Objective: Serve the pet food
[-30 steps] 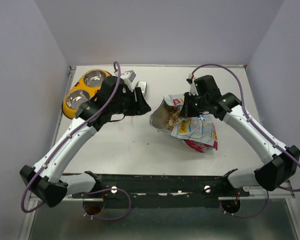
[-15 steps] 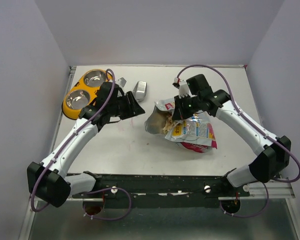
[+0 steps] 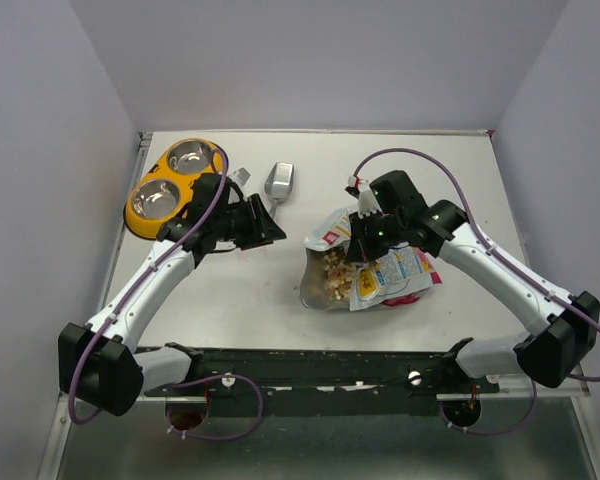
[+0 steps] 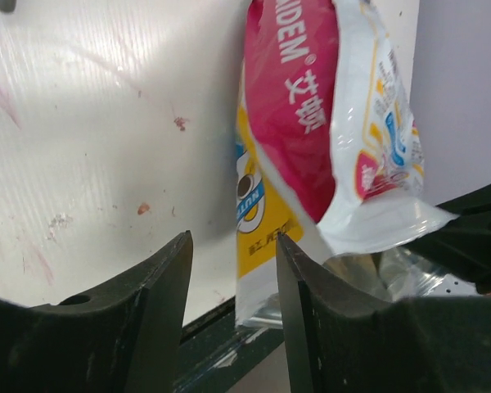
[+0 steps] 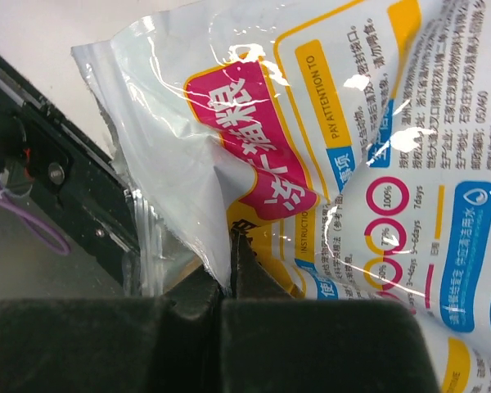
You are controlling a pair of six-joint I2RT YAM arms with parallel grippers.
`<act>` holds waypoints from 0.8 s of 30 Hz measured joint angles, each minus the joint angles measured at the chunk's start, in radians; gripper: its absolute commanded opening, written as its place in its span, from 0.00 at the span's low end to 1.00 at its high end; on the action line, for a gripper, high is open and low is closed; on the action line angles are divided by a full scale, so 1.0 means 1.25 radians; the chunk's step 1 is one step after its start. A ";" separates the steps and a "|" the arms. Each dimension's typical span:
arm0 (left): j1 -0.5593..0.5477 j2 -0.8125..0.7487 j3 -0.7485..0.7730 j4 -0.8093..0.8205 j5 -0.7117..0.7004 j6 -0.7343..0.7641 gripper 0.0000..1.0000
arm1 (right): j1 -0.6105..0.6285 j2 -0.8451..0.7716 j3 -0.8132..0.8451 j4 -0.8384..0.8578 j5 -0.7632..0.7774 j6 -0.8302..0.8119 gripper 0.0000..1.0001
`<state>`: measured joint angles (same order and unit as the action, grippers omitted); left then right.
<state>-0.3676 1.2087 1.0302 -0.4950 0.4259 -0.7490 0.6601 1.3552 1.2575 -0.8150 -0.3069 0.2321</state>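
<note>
The pet food pouch [image 3: 385, 272] lies on its side on the table, its open mouth facing left with mixed kibble [image 3: 330, 277] showing inside. My right gripper [image 3: 366, 236] is shut on the pouch's upper edge; in the right wrist view the jaws [image 5: 231, 255] pinch the crinkly film of the pouch [image 5: 352, 155]. My left gripper [image 3: 271, 230] stands open and empty to the left of the pouch, a short gap away. In the left wrist view its fingers [image 4: 159, 295] frame part of the pouch, with bare table off to the left.
A silver metal scoop [image 3: 278, 181] lies behind the left gripper. The yellow double bowl [image 3: 140, 212] with two steel cups sits at the back left. The black base rail [image 3: 330, 365] runs along the table's near edge.
The right gripper has pulled the pouch nearer and turned its mouth toward the front left. The left arm has drawn back from the scoop, which now lies uncovered; its jaws narrowed slightly.
</note>
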 measured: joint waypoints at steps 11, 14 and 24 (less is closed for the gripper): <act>0.020 -0.028 -0.045 -0.051 -0.023 0.095 0.64 | 0.003 -0.018 0.046 -0.069 0.135 0.147 0.01; 0.048 0.073 0.023 -0.064 -0.016 0.132 0.63 | 0.003 -0.018 0.072 -0.099 0.149 0.161 0.01; 0.179 0.361 0.095 0.091 0.116 0.158 0.81 | 0.002 -0.033 0.098 -0.134 0.157 0.150 0.01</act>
<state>-0.1444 1.6604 1.1492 -0.3817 0.5705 -0.5514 0.6628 1.3144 1.3796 -0.9821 -0.1112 0.4194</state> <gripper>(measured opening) 0.790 0.013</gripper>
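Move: The scoop's handle lies about 18 cm ahead of the left hand, 3 cm to its left and 20 cm below. The pet bowl stands some 24 cm ahead and 31 cm left, also about 20 cm lower; the food bag's middle is about 20 cm to the right, 2 cm nearer the base and 13 cm lower. From the right hand, the handle is roughly 23 cm ahead, 20 cm left and 18 cm below, and the bag's middle 3 cm ahead, 2 cm right and 11 cm below. Already clear of the bag, the left hand first dips back and down about 2 cm, then sweeps forward some 12 cm while sinking to 9 cm below its start and drifting 4 cm left, towards the scoop's handle, its fingers spreading wider and touching nothing yet. Meanwhile the shut right fingers keep their pinch on the bag's rim, drawing it about 3 cm right and 3 cm up as that hand turns some 15 degrees clockwise. ##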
